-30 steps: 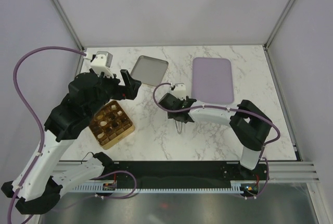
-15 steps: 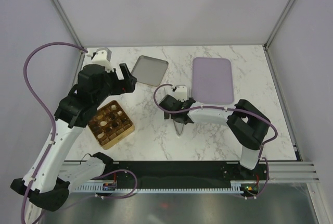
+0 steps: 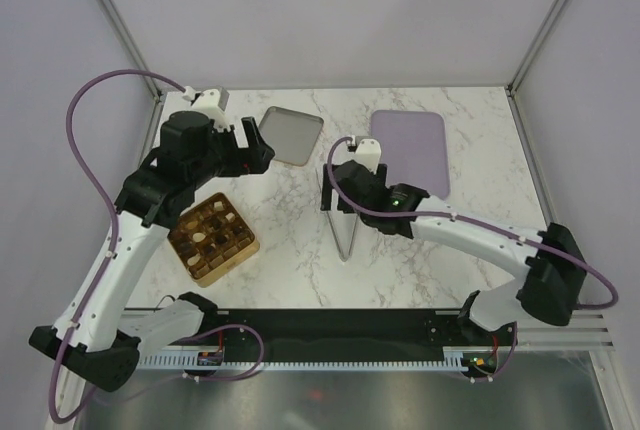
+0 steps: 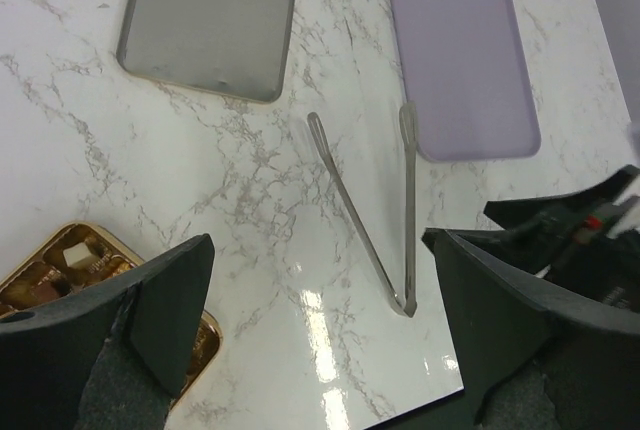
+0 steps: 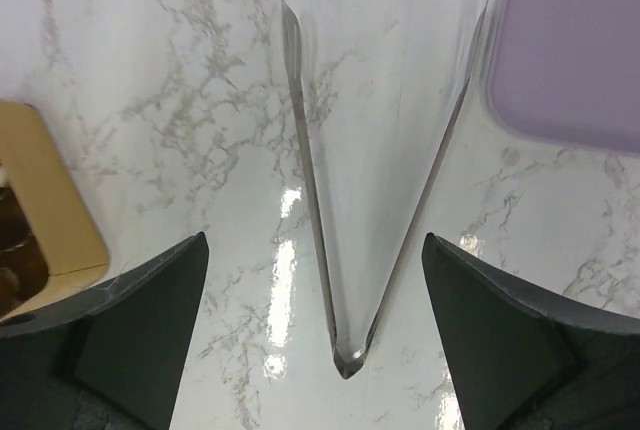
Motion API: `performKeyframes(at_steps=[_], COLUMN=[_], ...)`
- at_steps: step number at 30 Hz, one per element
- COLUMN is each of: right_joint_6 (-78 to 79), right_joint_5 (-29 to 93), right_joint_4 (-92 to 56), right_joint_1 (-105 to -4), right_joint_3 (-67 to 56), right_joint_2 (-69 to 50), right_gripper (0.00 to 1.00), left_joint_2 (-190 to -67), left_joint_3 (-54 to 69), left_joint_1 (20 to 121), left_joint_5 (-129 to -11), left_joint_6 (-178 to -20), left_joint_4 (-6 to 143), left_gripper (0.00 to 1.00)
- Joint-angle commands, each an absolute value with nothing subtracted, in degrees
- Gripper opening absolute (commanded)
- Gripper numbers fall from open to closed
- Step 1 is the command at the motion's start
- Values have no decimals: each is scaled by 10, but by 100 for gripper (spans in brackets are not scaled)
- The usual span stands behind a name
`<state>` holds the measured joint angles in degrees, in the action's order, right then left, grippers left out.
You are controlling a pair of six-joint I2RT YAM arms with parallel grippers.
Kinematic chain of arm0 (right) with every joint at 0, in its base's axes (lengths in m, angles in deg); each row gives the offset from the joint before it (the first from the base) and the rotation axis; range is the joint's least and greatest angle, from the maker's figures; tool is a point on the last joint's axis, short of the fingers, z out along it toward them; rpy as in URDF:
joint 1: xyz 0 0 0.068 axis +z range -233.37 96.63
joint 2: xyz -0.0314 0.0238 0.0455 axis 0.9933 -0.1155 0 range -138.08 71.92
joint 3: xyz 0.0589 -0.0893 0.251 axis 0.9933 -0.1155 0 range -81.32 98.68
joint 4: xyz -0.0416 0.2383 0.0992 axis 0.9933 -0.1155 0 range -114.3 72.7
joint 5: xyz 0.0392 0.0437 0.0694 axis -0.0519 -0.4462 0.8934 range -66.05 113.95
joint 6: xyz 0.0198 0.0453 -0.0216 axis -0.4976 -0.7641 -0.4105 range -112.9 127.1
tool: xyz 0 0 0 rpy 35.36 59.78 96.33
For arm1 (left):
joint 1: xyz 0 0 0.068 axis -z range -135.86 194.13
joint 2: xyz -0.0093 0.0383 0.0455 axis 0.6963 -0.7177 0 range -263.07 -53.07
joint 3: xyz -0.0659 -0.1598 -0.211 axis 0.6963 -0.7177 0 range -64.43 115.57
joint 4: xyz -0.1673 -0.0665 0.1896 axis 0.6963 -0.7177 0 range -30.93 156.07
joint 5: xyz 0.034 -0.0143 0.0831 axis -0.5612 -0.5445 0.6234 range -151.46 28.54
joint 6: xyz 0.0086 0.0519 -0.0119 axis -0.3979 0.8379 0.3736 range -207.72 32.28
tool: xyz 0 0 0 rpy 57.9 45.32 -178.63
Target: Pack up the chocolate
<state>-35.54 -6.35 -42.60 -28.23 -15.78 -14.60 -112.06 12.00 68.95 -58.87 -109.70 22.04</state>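
The chocolate (image 3: 212,234) sits in the compartments of a gold box (image 3: 236,254) at the left front, mostly dark brown pieces with several cream-white ones (image 4: 73,249). Only the box's corner (image 5: 45,205) shows in the right wrist view. Metal tongs (image 3: 346,240) lie spread in a V on the marble, with nothing holding them. My right gripper (image 3: 340,202) hovers open above the tongs (image 5: 340,350), a finger on each side and clear of both arms. My left gripper (image 3: 257,144) is open in the air behind the box, and its view shows the tongs (image 4: 372,255) below.
A silver tray (image 3: 287,134) lies at the back centre and a flat lilac tray (image 3: 410,152) at the back right; both also appear in the left wrist view, silver tray (image 4: 205,22) and lilac tray (image 4: 460,60). The right arm's dark body (image 4: 575,240) is at that view's right edge.
My right gripper has opened and let go of the tongs, which now lie spread on the table, and it has risen straight up. My left gripper barely moved.
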Motion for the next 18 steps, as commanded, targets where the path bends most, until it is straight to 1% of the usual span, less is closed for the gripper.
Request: performKeyframes(at_steps=[1,4,5,7,10,15,18], right_joint_6=[-311,-287,-283,-273,-264,-273,-298], right_joint_5=[-72,-81,-87,-96,-87,-103,-110], right_joint_4=[-433,-428,-427,-427,-427,-412,-413], right_joint_1=[-281,-281,-281,-280,-281,-281,-280], right_joint_3=[-139,-159,-166,-182,-192,-217,-242], right_joint_2=[-64,-11,-2,21,49,85,112], right_gripper=[96,96,96,96,96,95,95], left_joint_2=[-1151,-1208,-1224,-1278,-1349,-1430,-1477], left_joint_3=[159,181,198,217,271,324,334], left_joint_1=[687,687,687,687,691,701,711], left_joint_5=[-612,-628,-632,-641,-658,-629,-594], left_joint_6=[-1074,-1066,-1064,-1060,-1038,-999,-963], left_joint_4=[235,241,241,241,243,243,269], left_gripper=[100,98,94,88,87,82,76])
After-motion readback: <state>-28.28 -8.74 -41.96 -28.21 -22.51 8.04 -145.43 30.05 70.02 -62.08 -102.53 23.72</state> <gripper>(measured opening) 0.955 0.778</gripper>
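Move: The grey tray is what I go for with my empty left hand; its middle lies about 25 cm ahead, 1 cm to the right and 31 cm below. The chocolate box sits some 4 cm back and 14 cm to the left of that hand, the tongs 2 cm ahead and 12 cm to the right. From my right hand the tray is about 24 cm ahead, 12 cm left and 14 cm down; the tongs are nearly straight beneath. I send my left hand forward towards the grey tray, about 11 cm, gathering speed while it also sinks and swings right, tipping the fingers down some 10 degrees and narrowing them a little, still well above the table. My right hand, open and empty, keeps rising roughly 10 cm off the tongs, tips up, then drifts right and slightly back. ##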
